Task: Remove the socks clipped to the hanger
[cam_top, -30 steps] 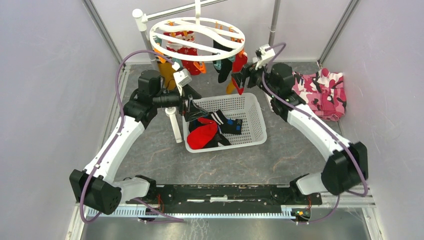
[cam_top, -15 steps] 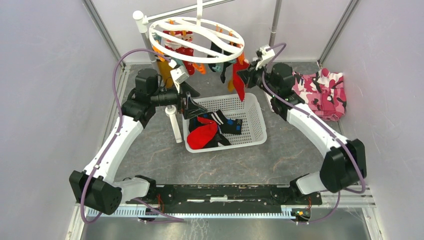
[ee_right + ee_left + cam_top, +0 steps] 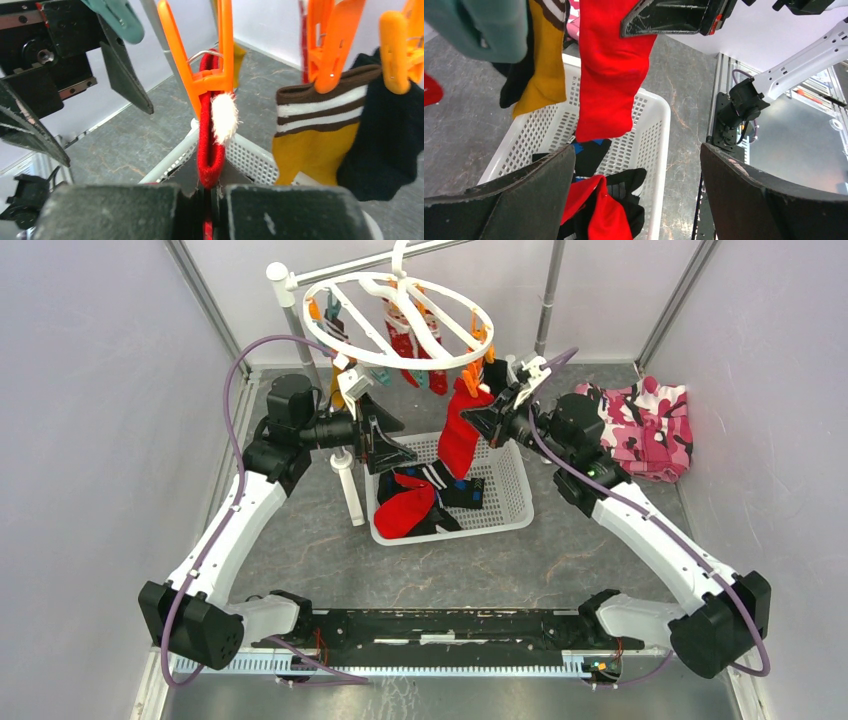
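Note:
The white round hanger (image 3: 400, 318) hangs at the back with orange and teal clips. My right gripper (image 3: 475, 421) is shut on a red sock (image 3: 457, 440) that an orange clip (image 3: 210, 75) still holds by its cuff; the sock (image 3: 210, 150) runs down between the shut jaws (image 3: 210, 192). A mustard sock (image 3: 310, 150) with a striped cuff and a black sock (image 3: 385, 150) hang beside it. My left gripper (image 3: 405, 443) stands open and empty over the basket's left side, just left of the red sock (image 3: 611, 75).
A white perforated basket (image 3: 520, 490) under the hanger holds red and black socks (image 3: 420, 502). A pink camouflage cloth (image 3: 645, 425) lies at the right. A white post (image 3: 346, 485) stands left of the basket. Grey walls close in on both sides.
My right gripper has shut on the red sock and drawn it sideways. The hanger has swung round. My left gripper has hardly moved.

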`<state>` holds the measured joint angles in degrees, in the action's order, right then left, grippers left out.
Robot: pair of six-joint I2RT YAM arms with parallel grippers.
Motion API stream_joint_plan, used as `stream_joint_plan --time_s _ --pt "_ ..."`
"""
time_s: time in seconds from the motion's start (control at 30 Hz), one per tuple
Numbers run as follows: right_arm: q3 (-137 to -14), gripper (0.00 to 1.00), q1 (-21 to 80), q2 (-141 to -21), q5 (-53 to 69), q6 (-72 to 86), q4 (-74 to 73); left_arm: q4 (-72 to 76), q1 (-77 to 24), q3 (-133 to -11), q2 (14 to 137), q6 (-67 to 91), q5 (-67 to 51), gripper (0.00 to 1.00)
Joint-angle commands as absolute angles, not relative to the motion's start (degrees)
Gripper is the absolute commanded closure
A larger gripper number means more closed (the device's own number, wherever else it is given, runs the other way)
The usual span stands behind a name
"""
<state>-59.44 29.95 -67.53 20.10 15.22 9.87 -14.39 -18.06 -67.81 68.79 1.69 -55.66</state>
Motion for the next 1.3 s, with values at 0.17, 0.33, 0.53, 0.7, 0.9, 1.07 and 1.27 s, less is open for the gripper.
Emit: stream_joint_plan --time_s 0.17,0.33,0.53,0.7,0.9,1.07,1.27 --pt "-63.05 0.99 34.69 -69.07 30.82 23.33 12.56 -6.84 -18.05 -64.25 67.21 10.27 -60.00 0.00" --pt "-63.37 0.98 37.70 -70.37 31.87 26.18 15.86 -3.27 -18.54 -62.72 67.46 11.42 -60.39 0.00" --pt "-63.70 0.97 39.43 -72.26 32.92 28.61 18.90 -0.93 -18.58 -63.92 69.08 9.96 -60.60 0.00" --pt "-63.93 0.97 39.80 -73.06 33.08 29.99 20.27 -0.19 -18.58 -64.56 70.39 10.33 -64.24 0.02" --pt "-63.44 0.95 39.81 -73.47 34.84 32.82 23.12 -0.86 -18.63 -64.15 70.29 9.41 -68.22 0.17" --pt "-62.92 0.80 39.79 -73.54 34.45 33.48 23.62 -1.15 -18.60 -64.77 70.41 9.60 -68.79 0.59" --pt "-63.75 0.40 39.31 -72.43 29.01 31.89 21.74 -1.67 -18.58 -64.93 70.40 11.50 -67.28 0.86"
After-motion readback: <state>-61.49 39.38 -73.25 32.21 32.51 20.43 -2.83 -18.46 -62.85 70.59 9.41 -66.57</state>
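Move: The right fingers already pinch the still-clipped red sock; the open left gripper waits roughly 11 cm to their left and 5 cm back, a couple of centimetres lower. From the left hand, the sock's middle is about 10 cm right, 4 cm ahead and roughly level. The mustard sock hangs some 7 cm ahead and 3 cm right of the right hand, nearly level. Right hand draws the sock about 11 cm left and back; left fingers close on it, right ones open. ##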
